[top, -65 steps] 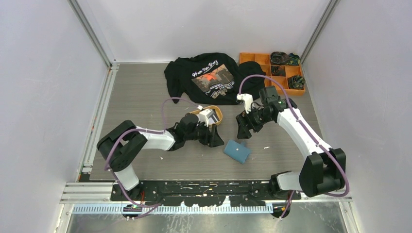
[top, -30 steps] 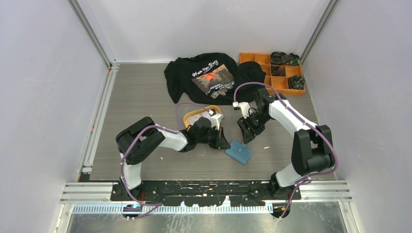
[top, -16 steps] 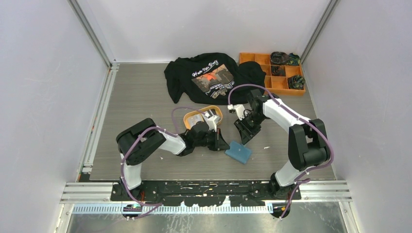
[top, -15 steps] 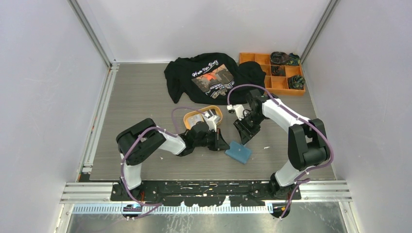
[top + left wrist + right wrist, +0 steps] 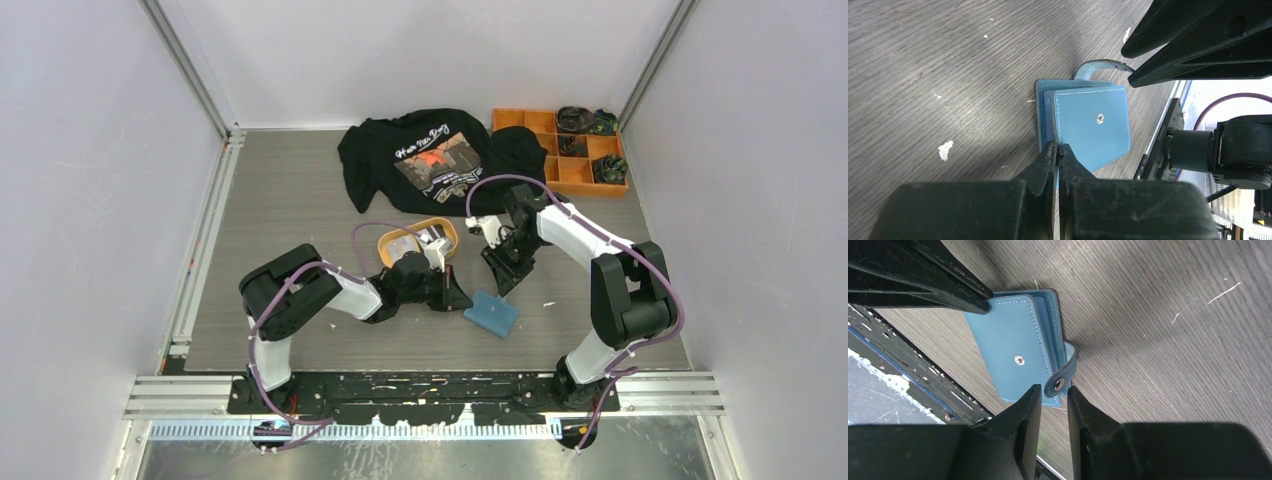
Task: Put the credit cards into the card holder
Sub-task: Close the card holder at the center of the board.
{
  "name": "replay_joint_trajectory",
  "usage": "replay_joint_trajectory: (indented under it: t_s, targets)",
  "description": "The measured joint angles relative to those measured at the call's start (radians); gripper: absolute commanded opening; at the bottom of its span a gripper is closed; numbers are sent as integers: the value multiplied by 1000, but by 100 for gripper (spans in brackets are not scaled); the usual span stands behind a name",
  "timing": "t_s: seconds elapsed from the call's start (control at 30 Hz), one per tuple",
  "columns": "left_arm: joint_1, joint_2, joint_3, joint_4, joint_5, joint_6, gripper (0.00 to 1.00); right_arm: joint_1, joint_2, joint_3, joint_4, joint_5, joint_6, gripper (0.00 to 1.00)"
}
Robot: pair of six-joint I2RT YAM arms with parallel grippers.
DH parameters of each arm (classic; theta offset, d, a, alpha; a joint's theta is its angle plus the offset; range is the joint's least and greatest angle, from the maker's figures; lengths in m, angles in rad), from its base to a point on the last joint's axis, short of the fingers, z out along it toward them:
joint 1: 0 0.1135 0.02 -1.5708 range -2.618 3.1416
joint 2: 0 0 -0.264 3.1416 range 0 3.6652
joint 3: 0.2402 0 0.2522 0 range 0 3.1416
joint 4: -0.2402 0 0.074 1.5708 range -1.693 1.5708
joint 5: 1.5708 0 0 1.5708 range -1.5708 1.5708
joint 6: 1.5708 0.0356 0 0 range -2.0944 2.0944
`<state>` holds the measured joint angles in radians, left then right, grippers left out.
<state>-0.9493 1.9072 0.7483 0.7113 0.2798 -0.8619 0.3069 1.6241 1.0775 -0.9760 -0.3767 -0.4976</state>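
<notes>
The teal card holder (image 5: 490, 313) lies folded on the table, its snap tab (image 5: 1060, 381) unfastened and curling off one side. My left gripper (image 5: 1058, 147) is shut, its tips touching the holder's (image 5: 1088, 120) near edge at the front cover. My right gripper (image 5: 1054, 390) is open by a narrow gap, and the tab's snap end sits between its fingertips (image 5: 1030, 397). Whether they touch the tab I cannot tell. The credit cards (image 5: 428, 238) lie in the orange oval tray (image 5: 392, 238) behind my left gripper (image 5: 455, 295).
A black T-shirt (image 5: 430, 160) is spread at the back of the table. An orange compartment box (image 5: 560, 170) with dark items stands at the back right. Small white scraps (image 5: 945, 149) lie on the wood near the holder. The two grippers work close together.
My right gripper's jaws have narrowed around the snap tab, and the right arm has come down lower. The left gripper slid up to the holder earlier and has since stayed put.
</notes>
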Motion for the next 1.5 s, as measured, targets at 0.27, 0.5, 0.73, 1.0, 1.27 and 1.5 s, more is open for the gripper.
replay_joint_trajectory:
  t_s: [0.27, 0.5, 0.73, 1.0, 1.27, 1.5]
  targets:
    - [0, -2, -6, 5, -2, -5, 0, 0, 0, 2, 0, 0, 0, 21]
    - [-3, -11, -31, 25, -19, -39, 0, 3, 0, 2, 0, 0, 1, 4]
    - [-53, -57, -117, 79, -133, -124, 0, 9, -3, 2, -3, -48, -2, 2]
    - [-120, -85, -177, 130, -267, -175, 0, 61, -61, 2, -13, -122, -51, 2]
    - [-102, -160, -218, 98, -254, -127, 0, 95, -93, 2, -16, -155, -108, 1]
    - [-93, -163, -229, 100, -205, -106, 0, 115, -93, 2, -16, -155, -124, 1]
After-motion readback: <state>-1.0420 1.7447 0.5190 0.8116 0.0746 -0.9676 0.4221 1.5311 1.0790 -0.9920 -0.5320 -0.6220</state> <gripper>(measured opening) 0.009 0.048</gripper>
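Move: Between the right hand's open fingers stands the strap end of the card holder, about at the pad point. From the right hand, the card holder's middle is some 4 cm back, 2 cm left and 2 cm down; the snap stud on the holder's cover is about 2 cm back, 3 cm left and 2 cm down. For the left hand, shut at the holder's left edge, the strap end is roughly 6 cm right, 2 cm ahead and 2 cm up. Closing on the strap end first, the right fingers pinch it while that hand stays put, then carry it about 4.5 cm left, 3 cm up and 2 cm back, the wrist turning some 15 degrees counter-clockwise and rolling a little. The left hand, still shut at the holder's left edge, draws it back and then left, about 3 cm each way, turning some 10 degrees counter-clockwise. ##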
